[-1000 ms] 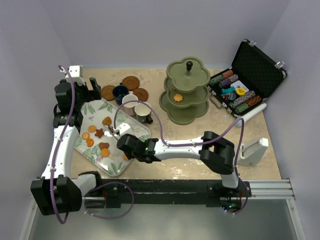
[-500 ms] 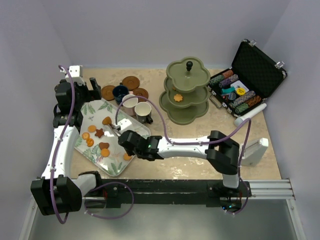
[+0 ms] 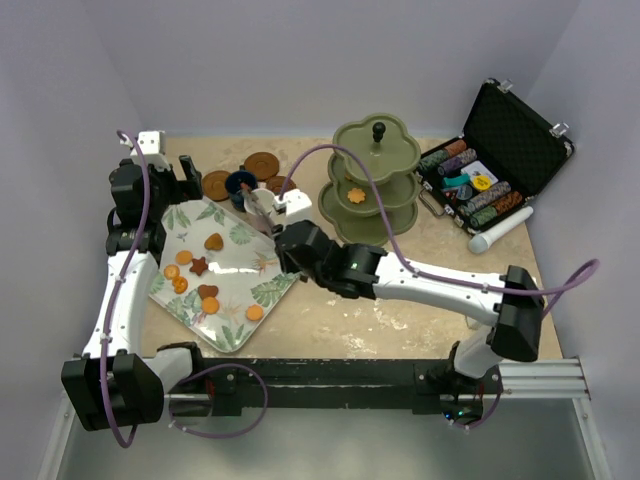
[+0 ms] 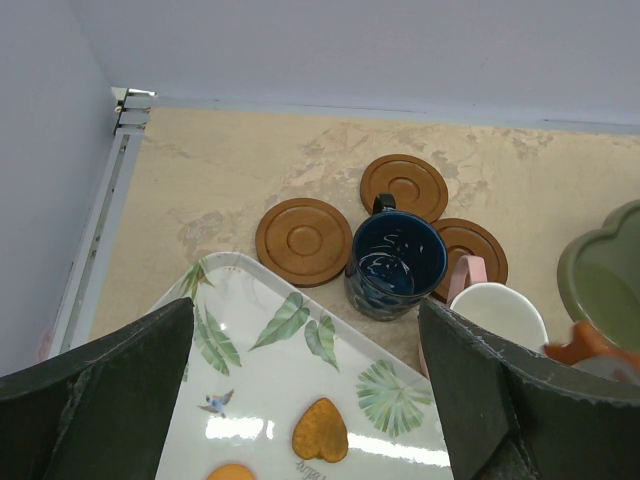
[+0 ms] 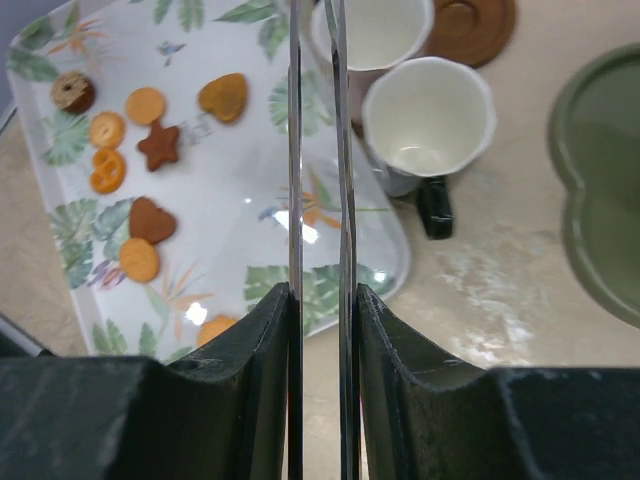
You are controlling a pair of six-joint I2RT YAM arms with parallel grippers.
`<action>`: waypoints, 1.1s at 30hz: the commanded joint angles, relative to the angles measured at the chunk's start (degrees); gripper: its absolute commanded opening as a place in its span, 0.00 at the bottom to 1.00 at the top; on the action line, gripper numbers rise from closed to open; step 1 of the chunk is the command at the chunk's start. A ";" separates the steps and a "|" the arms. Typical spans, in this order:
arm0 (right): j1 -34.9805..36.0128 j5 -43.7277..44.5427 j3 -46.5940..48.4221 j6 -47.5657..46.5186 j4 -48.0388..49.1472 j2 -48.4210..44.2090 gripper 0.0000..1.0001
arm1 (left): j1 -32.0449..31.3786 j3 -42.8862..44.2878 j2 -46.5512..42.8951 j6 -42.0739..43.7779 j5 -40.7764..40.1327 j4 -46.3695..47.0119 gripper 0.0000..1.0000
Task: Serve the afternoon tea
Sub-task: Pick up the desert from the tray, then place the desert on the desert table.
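Observation:
My right gripper (image 5: 318, 290) is shut on a pair of thin metal tongs (image 5: 296, 150), held above the tray's back corner beside the cups; in the top view the right gripper (image 3: 285, 243) sits there. The tong tips are out of the right wrist view. An orange-brown biscuit (image 4: 588, 344) shows in the air by the olive stand (image 3: 372, 185). The pinkish-white cup (image 5: 375, 30), cream cup (image 5: 428, 115) and navy cup (image 4: 397, 265) stand among three brown saucers (image 4: 303, 227). My left gripper (image 4: 305, 385) hangs open over the tray's far corner.
The leaf-patterned tray (image 3: 262, 262) carries several biscuits (image 3: 198, 266). One orange biscuit (image 3: 356, 195) lies on the stand's middle tier. An open black case of poker chips (image 3: 495, 165) and a white cylinder (image 3: 500, 230) sit at the back right.
My right arm has swung from over the tray's middle back and to the right, toward the cups and stand, carrying the tongs. The left arm has not moved.

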 commanded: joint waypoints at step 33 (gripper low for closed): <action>-21.36 5.06 -12.78 1.55 -14.44 -21.74 0.25 | -0.56 -0.18 -0.16 0.48 0.67 1.06 0.99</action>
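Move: The right hand holds the tongs with a dark star dessert at their tips. The tiered stand's middle tier is its goal, about 18 cm ahead, 22 cm to the right and 10 cm below; the flower dessert on that tier is about 16 cm ahead and 18 cm right of the hand. The black-handled mug lies some 10 cm ahead, 1 cm right. From the left hand, the middle tier is about 3 cm ahead and 40 cm right. Rightward and a little forward, nearly level, the right hand swings about 20 cm from beside the mugs towards the stand's middle tier, fast at first and then easing. The wrist turns some 25 degrees clockwise, so the tongs come round to point mostly forward. The fingers keep their grip on the tongs, squeezed shut around the dessert. ##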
